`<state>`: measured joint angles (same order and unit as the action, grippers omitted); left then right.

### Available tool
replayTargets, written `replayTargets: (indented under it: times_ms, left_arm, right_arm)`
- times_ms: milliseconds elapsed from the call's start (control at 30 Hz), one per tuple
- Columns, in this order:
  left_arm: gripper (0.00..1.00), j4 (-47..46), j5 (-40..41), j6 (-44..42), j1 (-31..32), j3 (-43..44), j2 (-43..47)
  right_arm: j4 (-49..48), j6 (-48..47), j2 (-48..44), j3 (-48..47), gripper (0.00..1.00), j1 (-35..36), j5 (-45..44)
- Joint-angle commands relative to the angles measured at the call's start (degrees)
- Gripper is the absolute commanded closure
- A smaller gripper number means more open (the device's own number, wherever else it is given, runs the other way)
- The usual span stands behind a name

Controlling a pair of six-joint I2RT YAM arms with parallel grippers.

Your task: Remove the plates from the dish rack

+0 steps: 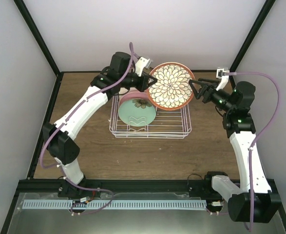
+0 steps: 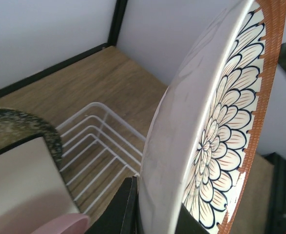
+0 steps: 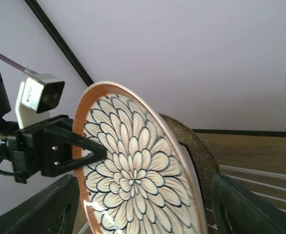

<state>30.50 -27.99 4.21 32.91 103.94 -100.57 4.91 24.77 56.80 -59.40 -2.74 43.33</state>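
Note:
The small floral plate [image 1: 171, 87] with a reddish rim hangs tilted above the back of the dish rack [image 1: 150, 131]. My left gripper [image 1: 150, 84] is shut on its left edge; in the left wrist view the black fingers [image 2: 125, 204] pinch the white underside of the floral plate [image 2: 216, 122]. My right gripper [image 1: 194, 90] is at the plate's right rim, open. Its fingers [image 3: 40, 209] stand apart on either side of the floral plate [image 3: 138, 165]. A mint-green plate [image 1: 137, 114] and a pink plate [image 1: 128, 96] stand in the rack.
Beside my left wrist stand a speckled grey plate [image 2: 16, 122], a cream square plate [image 2: 21, 180] and the pink rim [image 2: 60, 225]. White rack wires [image 2: 99, 141] lie on the wooden table [image 1: 84, 146]. Black frame posts and pale walls close in the back.

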Motion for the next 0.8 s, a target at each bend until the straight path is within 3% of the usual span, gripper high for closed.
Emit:
replayTargets:
  times_ms: [0, 133, 200, 300, 467, 667, 700, 767]
  left_arm:
    - [0.96, -9.66, -11.89, 9.18, -1.11, 3.47, -0.23]
    - [0.96, -10.20, -15.96, 11.23, -1.26, 5.29, -1.96]
    - [0.96, -10.35, -17.35, 11.87, -1.33, 6.21, -2.88]
    - [0.96, -11.19, -18.21, 12.82, -1.35, 7.08, -3.84]
    - [0.96, -12.90, -18.33, 14.51, -1.65, 8.34, -5.27]
    - [0.96, -14.38, -18.27, 15.55, -1.80, 8.97, -6.35]
    - [0.92, -14.41, -18.20, 15.55, -1.79, 8.92, -6.43]
    - [0.62, -14.42, -17.89, 15.30, -1.79, 8.87, -6.54]
  right_arm:
    - [-3.61, 0.53, 1.03, 0.97, 0.25, -0.51, 0.01]
    - [-5.38, 0.84, 2.54, 1.47, 0.27, -0.65, 1.27]
    - [-6.47, 1.44, 3.74, 1.48, 0.34, -0.60, 2.93]
    - [-8.60, 3.08, 5.98, 1.48, 0.53, -0.61, 6.90]
    - [-10.80, 5.33, 10.04, 0.85, 0.98, -0.62, 11.10]
    - [-8.99, 4.32, 11.40, -1.16, 0.99, -0.90, 10.44]
    - [-8.83, 4.24, 11.30, -1.30, 0.99, -1.03, 10.06]
    - [-8.86, 4.50, 10.83, -1.42, 0.99, -1.56, 9.22]
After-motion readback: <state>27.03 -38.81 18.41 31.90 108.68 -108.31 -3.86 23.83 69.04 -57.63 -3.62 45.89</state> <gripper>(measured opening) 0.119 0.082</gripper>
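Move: The flower-patterned plate hangs in the air, its left rim already pinched by the left hand; its middle is about 7 cm to that hand's right, roughly 1 cm back and 1 cm lower. From the open right hand, the plate's middle lies some 9 cm left, 4 cm ahead and 5 cm below. The green plate in the dish rack stands about 22 cm left of the right hand, 6 cm ahead and 26 cm down. The right hand reaches forward about 5 cm while sinking as much, bringing its open fingers onto the patterned plate's right rim, and from partway through shuts them from wide open to nearly closed, so that it pinches the rim, then eases to a stop. Meanwhile the left hand keeps its hold on the opposite rim and carries the plate about 3 cm to the right towards the right hand, tilting it some 15 degrees and dipping slightly at the end, its fingers barely beginning to loosen. ##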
